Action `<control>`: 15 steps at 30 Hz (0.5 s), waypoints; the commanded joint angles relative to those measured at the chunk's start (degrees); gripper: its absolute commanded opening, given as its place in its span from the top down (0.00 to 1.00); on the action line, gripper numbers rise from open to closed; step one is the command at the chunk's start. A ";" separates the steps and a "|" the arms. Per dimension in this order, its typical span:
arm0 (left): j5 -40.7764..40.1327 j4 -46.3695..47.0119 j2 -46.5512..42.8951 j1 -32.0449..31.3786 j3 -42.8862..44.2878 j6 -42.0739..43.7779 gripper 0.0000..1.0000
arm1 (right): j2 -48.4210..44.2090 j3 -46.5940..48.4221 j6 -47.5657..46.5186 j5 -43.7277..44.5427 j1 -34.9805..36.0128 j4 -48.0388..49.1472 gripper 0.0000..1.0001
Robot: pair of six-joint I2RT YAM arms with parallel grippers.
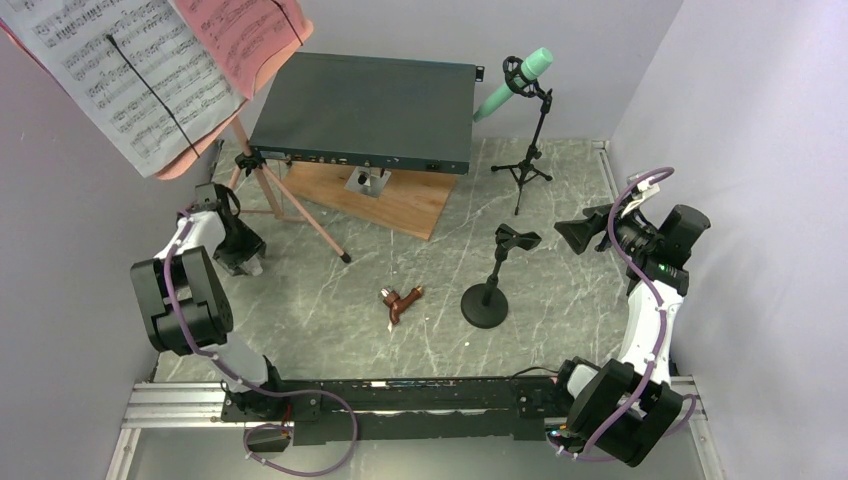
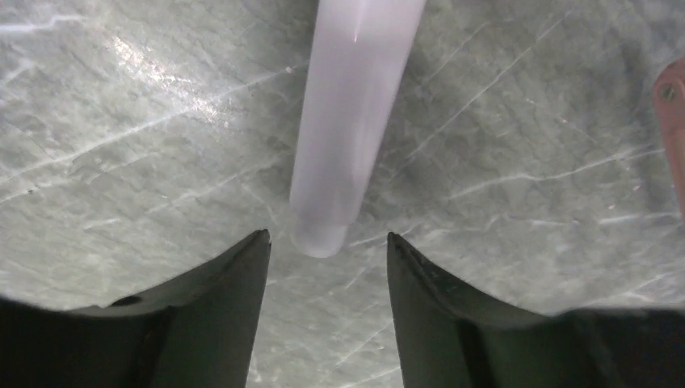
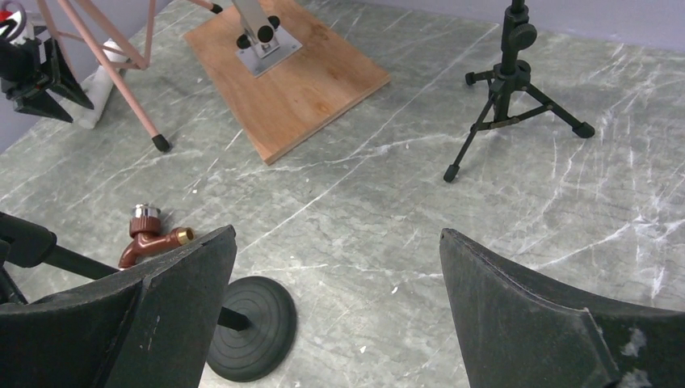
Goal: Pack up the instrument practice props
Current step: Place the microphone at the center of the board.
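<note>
The pink music stand stands at the back left on tripod legs, holding white sheet music and a red page. A mint microphone sits in a black tripod mount at the back right. A round-base mic mount stands empty in the middle. A white microphone lies on the table beside a pink leg. My left gripper is open, its tips just short of the microphone's end and holding nothing. My right gripper is wide open above the table.
A dark grey metal box rests on a bracket over a wooden board at the back. A small brown piece lies near the round base. Walls close in on the left, back and right.
</note>
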 commanded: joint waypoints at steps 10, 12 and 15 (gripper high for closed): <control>14.02 -0.41 -20.93 -0.12 -7.37 8.89 0.19 | -1.20 0.12 -1.36 -2.53 -0.33 1.85 0.00; 18.25 -0.98 -24.17 -0.12 -8.63 9.50 0.18 | -1.13 0.07 -1.63 -2.67 -0.38 1.81 0.00; 27.83 -1.13 -29.48 -0.12 -10.42 11.44 0.17 | -1.10 -0.15 -2.23 -2.91 -0.42 1.63 0.00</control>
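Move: The microphone lies loose on the table, its narrow end just by the left fingertips; its middle is about 9 cm ahead of the left hand, 3 cm to the left and 3 cm below. The music stand's near foot is some 21 cm to that hand's right and 1 cm ahead, and the brown pipe fitting about 34 cm right and 8 cm back. From the right hand the microphone is roughly 72 cm left, 10 cm ahead and 23 cm lower. Up and away from the microphone's near end goes the left hand: after a slow start it rises about 8 cm, drifting some 4 cm right and a little back. Its fingers, already parted, open wider as the wrist swings the fingertips forward by nearly 20 degrees and turns somewhat clockwise. ##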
